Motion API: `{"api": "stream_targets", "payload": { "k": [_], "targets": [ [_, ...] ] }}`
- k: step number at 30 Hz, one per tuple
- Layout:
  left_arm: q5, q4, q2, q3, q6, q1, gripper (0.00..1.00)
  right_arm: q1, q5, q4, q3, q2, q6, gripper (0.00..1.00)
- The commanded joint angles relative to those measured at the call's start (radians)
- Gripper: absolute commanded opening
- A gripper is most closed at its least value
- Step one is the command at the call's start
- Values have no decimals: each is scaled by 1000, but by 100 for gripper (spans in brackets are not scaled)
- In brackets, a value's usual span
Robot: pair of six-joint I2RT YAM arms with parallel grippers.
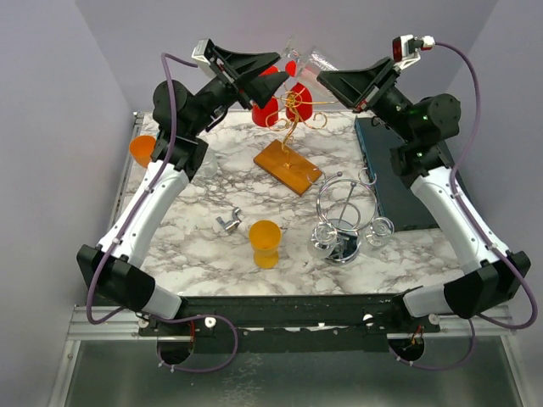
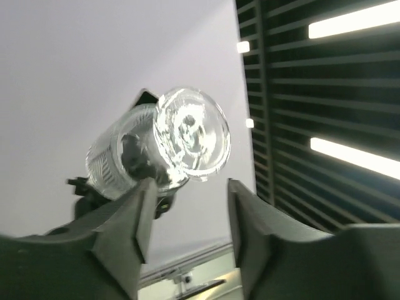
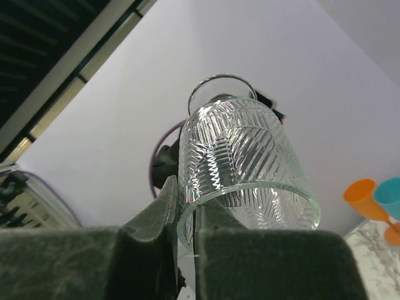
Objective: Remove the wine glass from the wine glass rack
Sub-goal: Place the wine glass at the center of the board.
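Observation:
A clear cut-glass wine glass (image 1: 307, 61) hangs in the air between my two raised arms, above the gold wire wine glass rack (image 1: 293, 114). My right gripper (image 3: 185, 187) is shut on the wine glass (image 3: 240, 162), with one finger inside the rim and one outside. In the left wrist view the wine glass (image 2: 181, 134) shows its round foot just past the tip of my left finger. My left gripper (image 2: 190, 187) is open with nothing between its fingers. In the top view my left gripper (image 1: 276, 64) and right gripper (image 1: 327, 78) flank the glass.
The gold rack stands on an orange wooden base (image 1: 287, 166) and holds red glasses (image 1: 267, 108). A silver wire rack (image 1: 344, 222) stands front right. An orange cup (image 1: 265, 243) sits front centre, another orange cup (image 1: 141, 150) at left. A dark box (image 1: 394, 178) lies at right.

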Motion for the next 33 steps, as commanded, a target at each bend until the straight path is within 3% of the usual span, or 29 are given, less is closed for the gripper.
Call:
{"api": "stream_targets", "payload": {
  "k": [1,6,14,22,25,33],
  "targets": [
    [26,-262,-109,-11,283,-15,63,6,139,-349,73,-65,-235,0],
    [-107,-665,-191,28,596,1,81,8,207,-684,229,-55,-396,1],
    [-461,-1089,-286,126,973,4,81,78,236,-997,473,63,-547,1],
    [-800,-1331,-333,297,1142,4,81,360,481,-1251,735,200,-734,1],
    [-890,-1377,-361,351,1172,4,95,475,579,-1317,789,245,-775,0],
    [-927,-1420,-388,549,1215,4,99,748,803,-1460,1009,462,-847,1]
  ]
}}
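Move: The right hand already pinches the wine glass by its rim. Open board lies about 15 cm ahead of it, 25 left and 56 below; the standing clear glass about 20 ahead, 31 left, 49 below; the rack 23 ahead, 4 left, 39 below. From the left hand, already clear beside the glass's foot, that open board is some 13 ahead, 17 left, 58 below. The right hand carries the rim-pinched glass about 17 cm left and down; the left opens wider, withdrawing leftward. ##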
